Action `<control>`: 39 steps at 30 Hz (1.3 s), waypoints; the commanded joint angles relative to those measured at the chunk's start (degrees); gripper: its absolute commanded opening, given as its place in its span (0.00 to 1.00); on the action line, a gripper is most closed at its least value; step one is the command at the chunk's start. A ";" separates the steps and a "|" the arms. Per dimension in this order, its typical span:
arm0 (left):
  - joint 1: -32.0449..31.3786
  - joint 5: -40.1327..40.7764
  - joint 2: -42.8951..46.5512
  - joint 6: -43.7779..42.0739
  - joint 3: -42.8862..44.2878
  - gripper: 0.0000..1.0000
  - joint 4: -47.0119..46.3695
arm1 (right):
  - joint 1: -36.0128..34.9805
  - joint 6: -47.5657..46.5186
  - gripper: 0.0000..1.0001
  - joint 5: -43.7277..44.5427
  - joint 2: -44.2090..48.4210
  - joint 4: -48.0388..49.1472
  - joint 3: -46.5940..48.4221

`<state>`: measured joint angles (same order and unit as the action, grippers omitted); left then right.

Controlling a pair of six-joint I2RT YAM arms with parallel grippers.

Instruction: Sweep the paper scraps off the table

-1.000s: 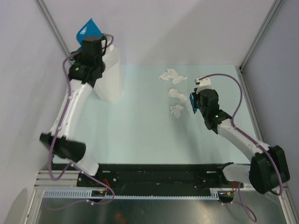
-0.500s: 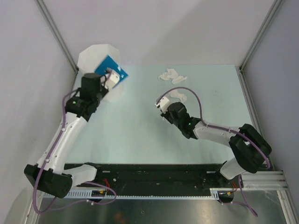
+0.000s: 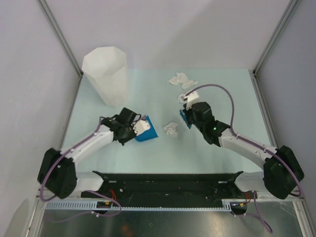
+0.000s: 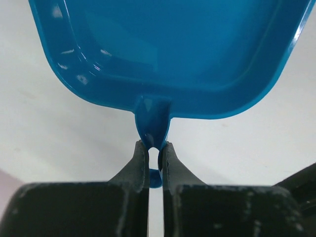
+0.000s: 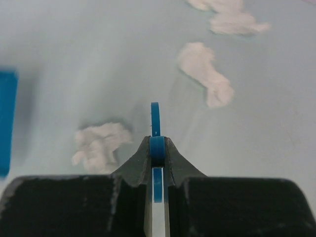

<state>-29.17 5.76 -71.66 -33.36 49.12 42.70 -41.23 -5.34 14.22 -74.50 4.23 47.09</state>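
Note:
My left gripper (image 3: pixel 139 129) is shut on the handle of a blue dustpan (image 3: pixel 146 132), which rests low on the mint-green table (image 3: pixel 148 98). In the left wrist view the pan (image 4: pixel 168 49) fills the top, with its handle pinched in my gripper (image 4: pixel 154 144). My right gripper (image 3: pixel 186 117) is shut on a thin blue sweeper (image 5: pixel 155 118), seen edge-on. One paper scrap (image 3: pixel 171 128) lies between the pan and the sweeper and shows in the right wrist view (image 5: pixel 98 143). More scraps (image 3: pixel 180 80) lie farther back, as the right wrist view shows (image 5: pixel 207 74).
A tall white faceted bin (image 3: pixel 104 74) stands at the table's back left corner. Grey walls with metal posts close the left, back and right sides. A black rail with both arm bases (image 3: pixel 168 182) runs along the near edge.
My left arm has swung the dustpan from up by the bin down onto the table's middle. My right arm has shifted to the left and partway back, and one scrap now lies between pan and sweeper.

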 commanded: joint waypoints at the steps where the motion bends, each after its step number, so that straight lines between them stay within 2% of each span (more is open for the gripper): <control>1: -1.94 -3.39 -6.47 1.64 -0.43 0.00 0.45 | 5.99 13.50 0.00 7.04 -0.91 -0.80 1.42; 3: -2.91 -4.35 -8.49 1.20 0.53 0.00 0.63 | 5.29 15.62 0.00 11.70 -1.87 -0.54 1.42; 6: -4.31 -4.53 -12.18 1.02 2.72 0.00 1.24 | 2.75 13.79 0.00 17.76 -5.38 2.35 1.51; 13: -5.90 -3.30 -19.13 0.06 5.10 0.00 2.30 | -1.12 21.93 0.00 17.95 -13.12 -2.99 5.29; 16: -5.99 -3.39 -21.06 0.14 6.42 0.00 2.30 | -2.70 26.59 0.00 12.61 -14.35 -1.86 5.47; 19: -6.16 -3.74 -22.29 0.05 7.65 0.00 2.39 | -3.94 32.03 0.00 1.19 -15.14 2.00 6.08; 20: -6.16 -3.65 -22.65 0.05 8.00 0.00 2.39 | -4.38 33.80 0.00 -5.62 -15.41 3.14 6.26; 23: -6.16 -3.21 -23.96 0.40 9.15 0.00 2.39 | -5.34 39.68 0.00 -16.11 -14.71 7.98 6.52; 25: -6.25 -3.91 -24.40 0.67 9.50 0.00 2.39 | -5.87 41.11 0.00 -17.38 -12.88 9.74 6.52; 27: -6.25 -5.22 -24.06 0.76 9.59 0.00 2.30 | -6.14 40.77 0.00 -15.63 -11.64 8.53 6.52; 32: -5.99 -13.04 -20.28 1.46 9.50 0.00 2.48 | -4.56 34.98 0.00 -2.64 -6.12 2.28 6.52; 37: -3.97 -19.10 -17.20 3.92 11.34 0.00 2.57 | -4.56 25.05 0.00 14.47 2.68 -3.26 6.87; 39: -3.62 -20.60 -15.54 4.53 12.57 0.00 2.39 | -4.38 21.02 0.00 18.11 6.97 -3.70 6.96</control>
<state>-33.95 -7.38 -92.09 -31.38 57.74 45.23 -46.00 24.62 18.33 -75.61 2.09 52.29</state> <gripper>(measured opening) 0.053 0.088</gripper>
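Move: The scrap to be swept lies some 9 cm left of the right hand's brush grip, roughly level with it fore and aft, and about 16 cm below. From that hand, a long scrap lies about 14 cm straight ahead, and the far pair of scraps some 26 cm ahead and 3 cm left, all on the table. From the left hand, holding the dustpan by its neck, the scrap lies roughly 21 cm right and 7 cm ahead, 8 cm lower. The left hand keeps its hold on the dustpan, lowers it about 6.5 cm to the table while tipping it some 15 degrees, then eases it right towards the scrap and begins to lift it. The right hand, still gripping the brush, swings out right and forward, sinks beside the scrap, sweeps about 16 cm left and somewhat back with the brush rolling and tipping to drive the scrap into the pan, then rises about 6.5 cm and draws off to the right. ##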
